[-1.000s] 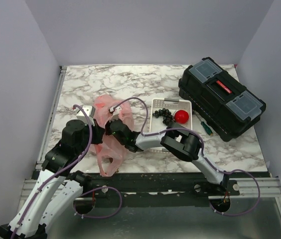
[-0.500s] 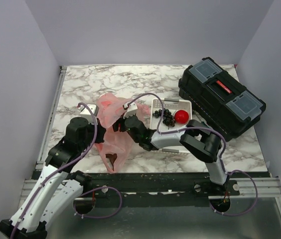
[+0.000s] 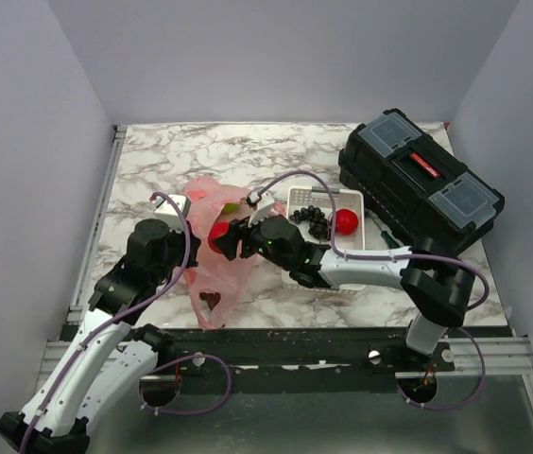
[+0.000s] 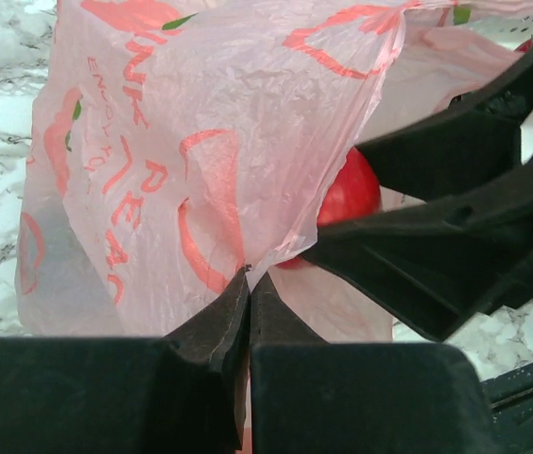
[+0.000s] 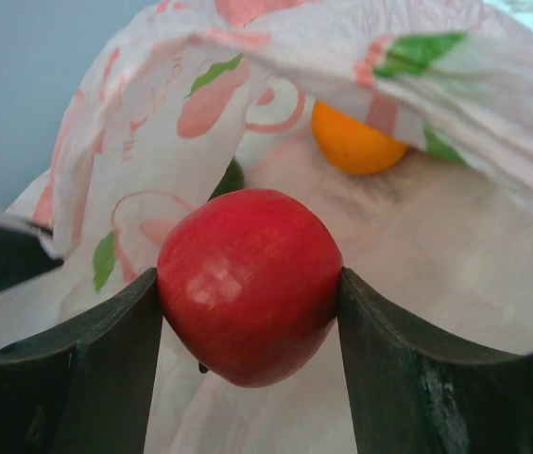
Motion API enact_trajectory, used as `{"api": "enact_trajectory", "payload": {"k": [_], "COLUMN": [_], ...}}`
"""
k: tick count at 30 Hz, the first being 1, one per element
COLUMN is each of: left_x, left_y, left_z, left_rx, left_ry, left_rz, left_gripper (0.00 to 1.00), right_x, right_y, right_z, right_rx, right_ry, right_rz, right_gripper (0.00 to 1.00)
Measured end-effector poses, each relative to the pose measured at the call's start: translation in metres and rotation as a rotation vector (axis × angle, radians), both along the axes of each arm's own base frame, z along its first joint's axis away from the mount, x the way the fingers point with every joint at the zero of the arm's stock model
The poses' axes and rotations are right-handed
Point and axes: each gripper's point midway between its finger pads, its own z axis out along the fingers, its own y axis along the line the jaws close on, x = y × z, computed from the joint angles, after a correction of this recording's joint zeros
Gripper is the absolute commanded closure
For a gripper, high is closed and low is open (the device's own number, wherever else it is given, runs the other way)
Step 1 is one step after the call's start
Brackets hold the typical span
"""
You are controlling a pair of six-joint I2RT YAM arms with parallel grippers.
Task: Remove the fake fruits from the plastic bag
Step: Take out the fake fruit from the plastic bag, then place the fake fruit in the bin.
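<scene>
The pink plastic bag (image 3: 212,284) lies left of centre on the marble table. My left gripper (image 3: 191,257) is shut on a fold of the bag (image 4: 181,161), its tips (image 4: 249,279) pinching the film. My right gripper (image 3: 221,239) is shut on a red apple (image 3: 216,228) at the bag's mouth. In the right wrist view the apple (image 5: 248,284) sits squarely between both fingers. An orange (image 5: 352,142) and a sliver of dark green fruit (image 5: 232,180) lie deeper in the bag (image 5: 455,246). The apple (image 4: 352,194) also shows in the left wrist view.
A white tray (image 3: 328,196) right of the bag holds a black grape bunch (image 3: 312,219) and a red round fruit (image 3: 345,221). A black toolbox (image 3: 418,184) stands at the far right. A green-handled screwdriver (image 3: 390,242) lies in front of it.
My right gripper has drawn back to the right from deep in the bag, and the red apple now shows between its fingers. The left gripper keeps its pinch on the bag.
</scene>
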Motion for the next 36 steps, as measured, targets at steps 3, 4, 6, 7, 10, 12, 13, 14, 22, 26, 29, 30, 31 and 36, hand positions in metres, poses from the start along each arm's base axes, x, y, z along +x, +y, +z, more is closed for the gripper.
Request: {"api": "enact_trajectory", "payload": {"k": [3, 4, 6, 7, 10, 12, 13, 14, 22, 26, 29, 30, 31, 36], "left_x": [-0.001, -0.001, 0.000, 0.000, 0.001, 0.003, 0.004, 0.004, 0.008, 0.008, 0.008, 0.008, 0.008, 0.009], "left_y": [0.001, 0.001, 0.001, 0.001, 0.001, 0.001, 0.001, 0.001, 0.002, 0.004, 0.004, 0.004, 0.004, 0.004], "left_z": [0.004, 0.005, 0.006, 0.007, 0.009, 0.009, 0.010, 0.011, 0.014, 0.016, 0.018, 0.019, 0.020, 0.021], "left_rx": [-0.005, -0.008, -0.010, -0.010, -0.006, -0.001, 0.000, -0.001, -0.001, 0.000, -0.003, -0.004, -0.005, -0.006], "left_ry": [-0.016, -0.021, -0.026, -0.029, -0.037, -0.042, -0.048, -0.053, -0.077, -0.091, -0.103, -0.106, -0.110, -0.116], "left_rz": [0.001, 0.001, 0.001, 0.001, -0.001, -0.001, -0.001, 0.000, 0.013, 0.019, 0.018, 0.018, 0.017, 0.016], "left_gripper": [1.00, 1.00, 1.00, 1.00, 1.00, 1.00, 1.00, 1.00, 1.00, 1.00, 1.00, 1.00, 1.00, 1.00], "right_x": [-0.018, -0.023, -0.038, -0.042, -0.057, -0.064, -0.066, -0.069, -0.072, -0.062, -0.044, -0.036, -0.027, 0.006], "right_y": [-0.006, -0.008, -0.019, -0.022, -0.038, -0.046, -0.051, -0.057, -0.149, -0.201, -0.226, -0.235, -0.243, -0.259], "right_z": [0.000, 0.000, -0.001, -0.001, 0.010, 0.024, 0.033, 0.041, 0.080, 0.071, 0.053, 0.044, 0.035, -0.021], "right_rx": [-0.006, -0.008, -0.014, -0.017, -0.010, 0.004, 0.014, 0.022, 0.022, -0.033, -0.104, -0.134, -0.166, -0.289], "right_ry": [0.041, 0.057, 0.092, 0.099, 0.130, 0.134, 0.133, 0.129, 0.057, 0.044, 0.071, 0.089, 0.110, 0.273], "right_rz": [0.064, 0.082, 0.117, 0.124, 0.144, 0.153, 0.153, 0.152, -0.072, -0.260, -0.380, -0.422, -0.463, -0.540], "right_gripper": [0.97, 0.97, 0.97, 0.97, 0.98, 0.99, 0.99, 0.99, 0.99, 0.99, 0.99, 0.99, 0.99, 0.99]}}
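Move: The right hand already holds a red fruit at the bag's mouth. The white basket's middle lies about 28 cm to its right, 2 cm ahead and 11 cm below; the grapes in it are about 25 cm right and 7 cm ahead, the other red fruit 34 cm right and 6 cm ahead. From the left hand, still pinching the bag, the basket is about 36 cm right and 8 cm ahead, 14 cm below. Right hand arcs held red fruit some 26 cm right, first back and up, then forward and down, over basket. ##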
